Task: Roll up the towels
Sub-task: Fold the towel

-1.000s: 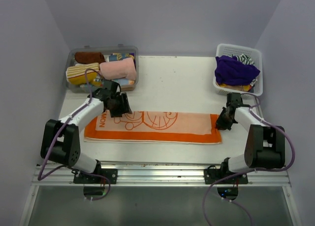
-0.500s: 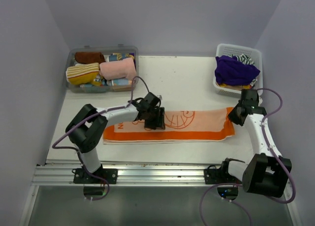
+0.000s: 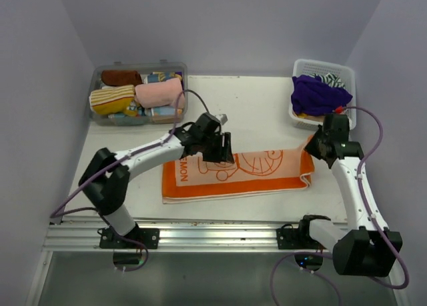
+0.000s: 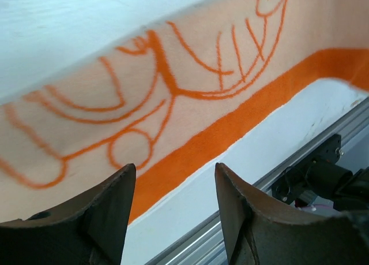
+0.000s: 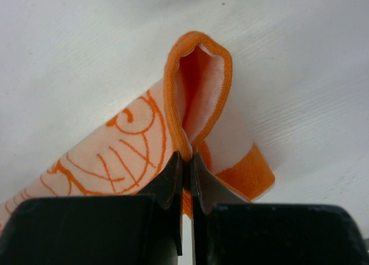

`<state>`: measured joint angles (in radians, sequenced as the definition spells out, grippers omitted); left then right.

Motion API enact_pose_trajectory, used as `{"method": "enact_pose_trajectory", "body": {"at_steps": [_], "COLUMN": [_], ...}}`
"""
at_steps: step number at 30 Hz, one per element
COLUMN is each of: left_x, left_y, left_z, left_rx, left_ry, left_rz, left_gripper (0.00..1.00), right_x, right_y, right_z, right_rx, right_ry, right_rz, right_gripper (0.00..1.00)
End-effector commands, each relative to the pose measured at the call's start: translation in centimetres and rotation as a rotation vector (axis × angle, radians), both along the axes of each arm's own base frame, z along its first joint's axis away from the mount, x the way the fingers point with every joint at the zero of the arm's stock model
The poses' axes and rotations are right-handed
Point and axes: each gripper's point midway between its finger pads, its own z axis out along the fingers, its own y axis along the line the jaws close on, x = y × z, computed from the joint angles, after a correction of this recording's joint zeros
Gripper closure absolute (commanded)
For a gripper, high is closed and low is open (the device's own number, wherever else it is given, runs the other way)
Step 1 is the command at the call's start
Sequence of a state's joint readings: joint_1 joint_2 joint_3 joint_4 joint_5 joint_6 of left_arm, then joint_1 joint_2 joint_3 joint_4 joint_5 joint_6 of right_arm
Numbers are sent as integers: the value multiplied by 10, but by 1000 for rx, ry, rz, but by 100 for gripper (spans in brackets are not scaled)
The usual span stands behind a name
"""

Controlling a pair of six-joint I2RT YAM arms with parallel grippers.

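An orange-and-cream towel (image 3: 253, 176) with a cartoon print lies flat across the table's near middle. My right gripper (image 3: 313, 149) is shut on its right end. In the right wrist view the jaws (image 5: 185, 158) pinch the orange hem, and the towel (image 5: 132, 144) loops up above them. My left gripper (image 3: 217, 149) hovers open over the towel's far edge left of centre. In the left wrist view its fingers (image 4: 109, 213) stand apart with nothing between them, above the printed towel (image 4: 173, 92). A purple towel (image 3: 317, 93) is heaped in the basket.
A clear bin (image 3: 141, 67) at the back left holds rolled towels, among them a pink one (image 3: 160, 93) and a striped yellow one (image 3: 112, 99). A white basket (image 3: 323, 64) stands at the back right. An aluminium rail (image 3: 213, 236) runs along the near edge.
The towel has slid to the right across the table with its right end in my right gripper, which rose and pulled back. My left gripper moved right above the towel, staying open.
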<state>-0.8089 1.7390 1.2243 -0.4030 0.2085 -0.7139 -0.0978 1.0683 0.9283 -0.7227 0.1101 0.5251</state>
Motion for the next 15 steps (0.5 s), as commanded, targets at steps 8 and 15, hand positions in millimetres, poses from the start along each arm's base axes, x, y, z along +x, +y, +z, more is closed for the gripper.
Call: {"method": "enact_pose_trajectory", "body": {"at_steps": [8,15], "left_x": [23,12], "left_y": [173,229], "left_z": [36,1], "left_rx": [216,263], "left_ry": [-79,-5], "left_rz": [405,549], "left_gripper": [36,35], "right_x": [18,12], "right_y": [108,201], "right_z": [52,57], "right_rx": [22,53], "right_ry": [-130,-127], "right_rz": [346,549], "right_gripper": [100,100]}}
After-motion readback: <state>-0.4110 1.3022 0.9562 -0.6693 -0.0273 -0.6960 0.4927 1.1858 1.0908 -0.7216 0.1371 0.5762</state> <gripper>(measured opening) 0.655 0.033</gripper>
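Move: The right hand already pinches the orange-and-peach towel's right end, lifted some 15 cm off the table; the lettered left end lies about 50 cm to its left and 7 cm nearer the base, and the printed middle about 27 cm left, 7 cm back. The white basket stands about 25 cm ahead and 5 cm right. The open left hand hovers 9 cm up; the lettered end lies roughly 19 cm left and 4 cm back from it, the bin of rolled towels 27 cm ahead and 31 cm left. Leftward go both hands together, each turning about 30 degrees counter-clockwise. The right keeps its pinch and carries the raised end some 17 cm over the towel towards the lettered end, rising about 3 cm. The open, empty left hand sweeps about 21 cm ahead of it, arching up 5 cm and mostly sinking again, to above the lettered end without touching it. ##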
